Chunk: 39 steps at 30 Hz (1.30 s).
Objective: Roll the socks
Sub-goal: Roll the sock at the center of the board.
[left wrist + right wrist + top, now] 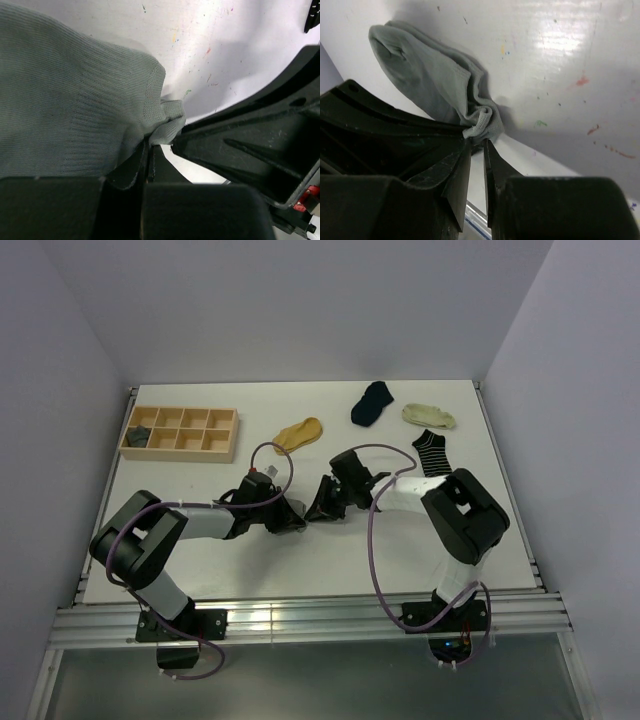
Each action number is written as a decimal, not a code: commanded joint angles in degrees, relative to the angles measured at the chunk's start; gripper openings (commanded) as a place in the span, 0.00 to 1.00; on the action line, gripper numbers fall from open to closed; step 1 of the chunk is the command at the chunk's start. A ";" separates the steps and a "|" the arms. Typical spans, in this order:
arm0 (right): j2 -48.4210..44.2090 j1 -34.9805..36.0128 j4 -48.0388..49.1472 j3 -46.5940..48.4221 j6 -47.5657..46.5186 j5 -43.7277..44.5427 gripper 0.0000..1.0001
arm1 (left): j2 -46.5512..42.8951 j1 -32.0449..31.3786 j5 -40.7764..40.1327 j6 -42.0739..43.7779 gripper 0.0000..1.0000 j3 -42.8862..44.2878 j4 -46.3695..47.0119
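A light grey sock (427, 77) lies flat on the white table (330, 550) near its middle, its cuff bunched into a small lump (482, 125). My left gripper (150, 145) is shut on the sock's (75, 100) edge right beside that lump. Facing it tip to tip, my right gripper (477, 142) has its jaws nearly together, the bunched cuff just beyond the tips. In the top view the two grippers (298, 517) (318, 508) meet and hide the sock. Mustard (300, 432), navy (372, 402), cream (428, 416) and striped (432, 452) socks lie at the back.
A wooden tray (222, 435) with several compartments sits at the back left, a dark grey bundle (137, 437) in its near-left compartment. White walls close in the table on three sides. A metal rail (310, 620) runs along the near edge.
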 commanded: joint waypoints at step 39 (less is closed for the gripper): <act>9.86 1.04 -11.62 11.68 -1.09 7.25 0.04 | -11.98 -6.28 -20.38 11.12 0.41 4.43 -14.83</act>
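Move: The gray sock's gathered cuff end, its near corner, is still pinched in the left fingertips. From the right hand it lies about 2 cm ahead, 1 cm to the left and 1 cm lower. The sock's body spreads some 3 cm ahead and 3 cm left of the left hand, about 1 cm lower. From the right hand, the yellow sock lies roughly 25 cm ahead and 3 cm left, the striped sock about 20 cm ahead and 30 cm right. The gray sock's gathered cuff end passes from the left grip to the right. The right hand eases about 2 cm forward and 1.5 cm left onto it, sinking 1.5 cm as its partly open fingers shut and pinch the cloth. Meanwhile the left keeps its hold without moving, then opens its fingers and backs off about 1.5 cm up and as much left, tilting some 10 degrees. ##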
